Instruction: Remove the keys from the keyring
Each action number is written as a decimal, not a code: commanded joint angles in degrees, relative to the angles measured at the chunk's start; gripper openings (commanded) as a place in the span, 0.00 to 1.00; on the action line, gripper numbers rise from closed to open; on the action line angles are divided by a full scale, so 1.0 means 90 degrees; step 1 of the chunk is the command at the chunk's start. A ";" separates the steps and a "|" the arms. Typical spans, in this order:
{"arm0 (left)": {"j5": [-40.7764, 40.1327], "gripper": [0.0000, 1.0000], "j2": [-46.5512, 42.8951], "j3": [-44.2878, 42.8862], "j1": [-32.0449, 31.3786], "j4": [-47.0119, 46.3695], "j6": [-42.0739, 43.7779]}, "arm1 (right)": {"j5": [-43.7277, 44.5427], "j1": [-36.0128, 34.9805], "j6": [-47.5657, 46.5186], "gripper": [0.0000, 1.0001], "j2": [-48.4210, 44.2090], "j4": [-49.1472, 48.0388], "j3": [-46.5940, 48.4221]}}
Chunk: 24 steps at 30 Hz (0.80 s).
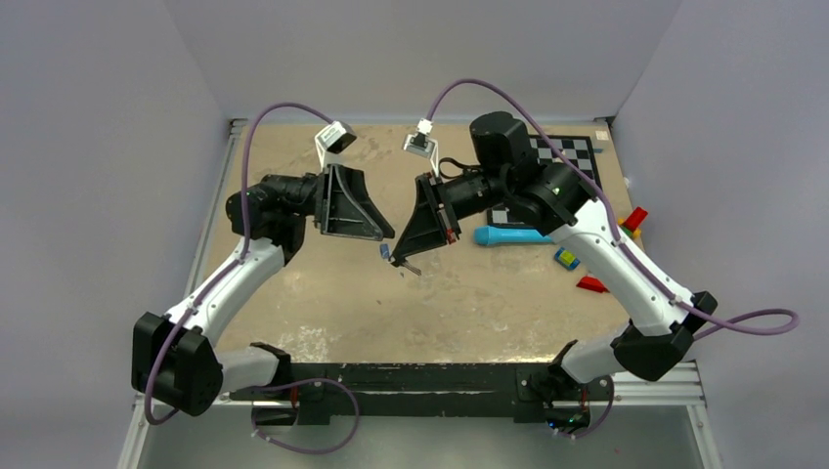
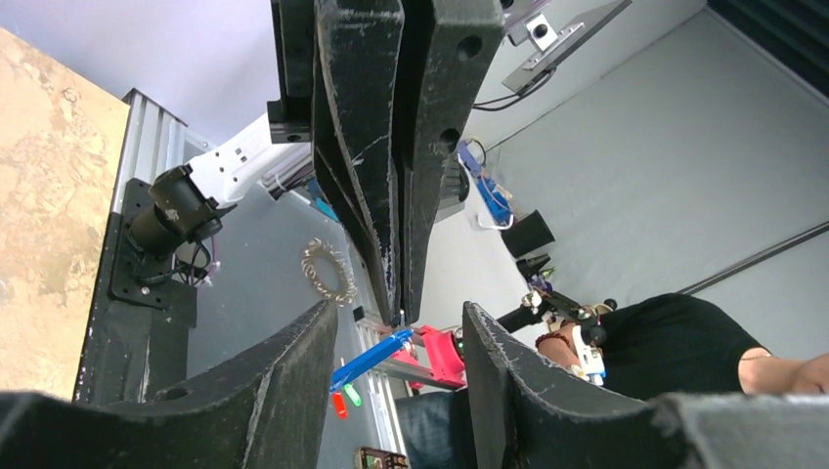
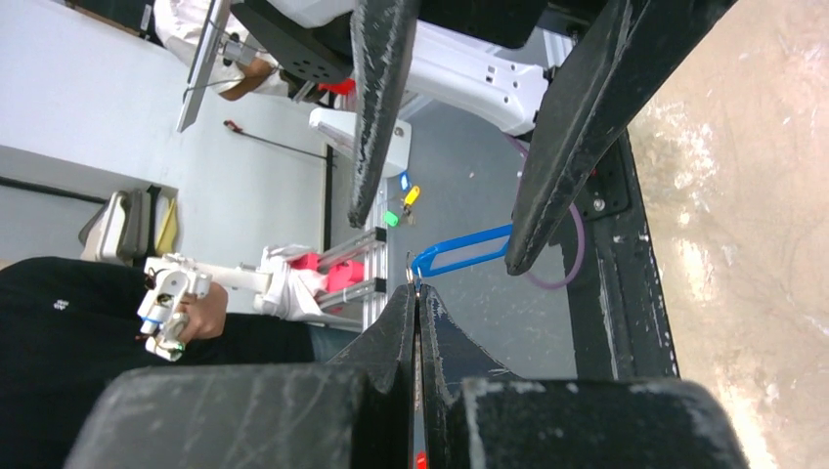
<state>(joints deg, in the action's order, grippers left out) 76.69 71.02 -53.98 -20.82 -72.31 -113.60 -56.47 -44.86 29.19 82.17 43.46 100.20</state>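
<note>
The keys are a bright blue oval tag (image 3: 459, 252) joined to a thin grey metal loop (image 3: 410, 266), held in the air above the table's middle (image 1: 384, 252). My right gripper (image 3: 415, 291) is shut on that metal loop at its very tips. Facing it from the left, my left gripper (image 2: 399, 318) is open, and the blue tag (image 2: 371, 360) hangs between its fingers. In the right wrist view, one left fingertip (image 3: 516, 256) touches the tag's far end. I cannot tell key from ring in the metal bit.
On the table to the right lie a light-blue tube-shaped tool (image 1: 508, 235), a small blue-and-yellow block (image 1: 565, 258) and red pieces (image 1: 591, 284). A checkerboard (image 1: 567, 151) sits at the back right. The right arm's elbow reaches over these things.
</note>
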 commanded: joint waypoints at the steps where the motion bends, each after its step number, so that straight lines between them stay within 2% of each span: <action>1: 0.0150 0.52 -0.0174 -0.0307 -0.0040 -0.1026 -0.0312 | 0.0047 0.0052 0.0107 0.00 -0.0015 -0.0500 0.0328; 8: 0.0207 0.42 -0.0234 -0.0452 -0.0040 -0.1028 -0.0363 | 0.0115 0.0093 0.0204 0.00 -0.0008 -0.0639 0.0384; 13: 0.0316 0.30 -0.0231 -0.0696 -0.0033 -0.1028 -0.0450 | 0.0244 0.0133 0.0175 0.00 -0.0101 -0.0601 0.0287; 24: 0.0405 0.22 -0.0252 -0.0869 -0.0031 -0.1018 -0.0554 | 0.0486 0.0328 0.0293 0.00 -0.0407 -0.0784 0.0009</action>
<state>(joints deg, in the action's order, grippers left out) 79.94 70.02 -59.05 -20.82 -72.36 -116.86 -53.08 -42.37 30.98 81.32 39.24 100.53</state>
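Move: The blue tag of the keyring hangs from the right gripper's tips; from the left gripper it is about 3 cm back, 1 cm to the left and 1 cm lower. The ring sits some 4 cm back, level sideways, and the key sticks out some 5 cm back and 4 cm to the right. From the right gripper the tag is roughly 1 cm ahead, 2 cm to the left and 1 cm below, the ring about 1 cm left, the key 3 cm right and 1 cm back. Bring the two grippers nearly tip to tip: raise the left one about 2 cm while drawing it back nearly as far towards the ring, narrowing its vertically opening fingers to under half their gap without shutting them. Keep the ring and key pinched in the right gripper, lifting it a little first, then carrying it forward some 2.5 cm in all. ##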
